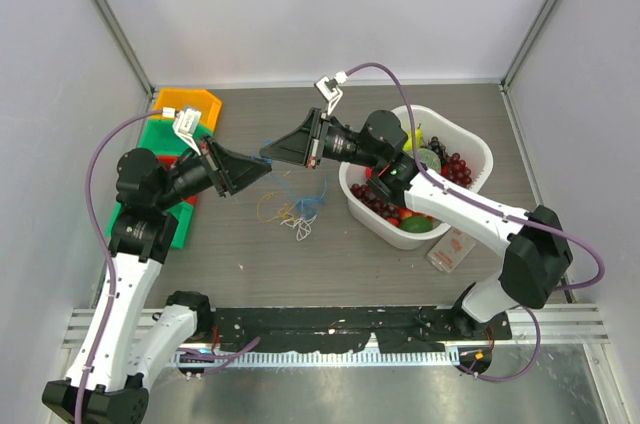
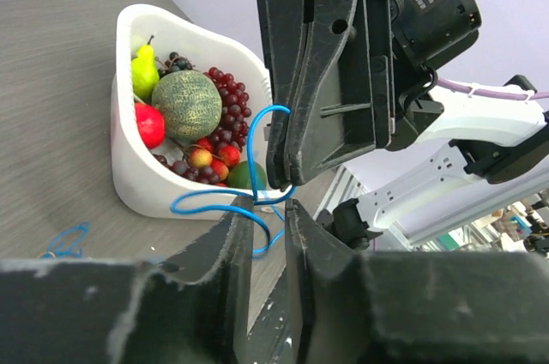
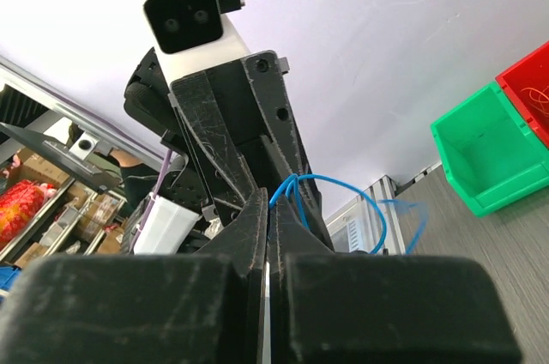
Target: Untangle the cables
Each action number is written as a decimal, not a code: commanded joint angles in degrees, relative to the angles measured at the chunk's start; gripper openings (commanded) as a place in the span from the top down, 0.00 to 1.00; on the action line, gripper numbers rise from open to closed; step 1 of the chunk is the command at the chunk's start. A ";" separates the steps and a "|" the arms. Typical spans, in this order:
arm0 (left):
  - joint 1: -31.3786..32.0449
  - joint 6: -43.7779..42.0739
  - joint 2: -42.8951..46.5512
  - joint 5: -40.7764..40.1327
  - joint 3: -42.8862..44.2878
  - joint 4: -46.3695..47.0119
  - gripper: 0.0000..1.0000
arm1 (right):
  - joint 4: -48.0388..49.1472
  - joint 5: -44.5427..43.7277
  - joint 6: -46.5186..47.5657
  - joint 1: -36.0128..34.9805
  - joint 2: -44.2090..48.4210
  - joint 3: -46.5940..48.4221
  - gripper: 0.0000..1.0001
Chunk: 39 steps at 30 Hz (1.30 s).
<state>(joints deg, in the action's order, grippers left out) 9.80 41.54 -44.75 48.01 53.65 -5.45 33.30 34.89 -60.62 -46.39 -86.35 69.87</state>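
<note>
The cables lie as a small clump [image 1: 296,210] on the table: an orange-tan loop, a white one and blue strands. One blue cable [image 2: 214,202] is lifted off the clump. My right gripper [image 3: 273,201] is shut on it, and the blue loops come out at its tips. In the left wrist view the right gripper [image 2: 281,182] hangs tip-down just beyond my left gripper [image 2: 264,208]. The left jaws stand a narrow gap apart, and the blue cable crosses their tips. From above, the left gripper [image 1: 257,173] and right gripper [image 1: 270,153] meet tip to tip over the table.
A white basket [image 1: 473,141] of grapes, a melon and other fruit stands to the right of the clump. Orange [image 1: 186,101], green [image 1: 152,134] and red bins sit at the far left. A small packet [image 1: 452,249] lies in front of the basket.
</note>
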 commanded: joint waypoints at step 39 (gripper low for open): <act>-23.16 -0.85 -46.76 -52.14 39.00 -25.23 1.00 | -40.25 -34.10 37.24 4.73 19.99 -11.77 0.32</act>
<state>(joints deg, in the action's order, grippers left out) -12.64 41.34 -96.86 -4.47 89.54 -34.09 -9.67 2.79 -26.41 -41.30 -67.20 58.78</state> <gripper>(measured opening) 0.014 0.683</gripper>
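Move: The blue cable runs between the left gripper's nearly shut pads, right at its hand point. The far green tray lies about 24 cm ahead of that gripper, 27 cm left and 35 cm below; the red tray is 9 cm nearer than the green one. The loose pile is some 3 cm ahead, 3 cm right and 37 cm below. From the right gripper, which pinches the blue cable, that pile lies roughly 2 cm ahead, 5 cm right and 39 cm below. Close the left gripper on the blue cable, then open the right one to hand it over. Bring the left gripper swiftly forward and left, about 25 cm each way, sinking some 16 cm towards the far green tray, swinging counter-clockwise and tipping down, keeping its pinch. Back the open right gripper off about 14 cm right and as far down, tilting its fingers downward. ##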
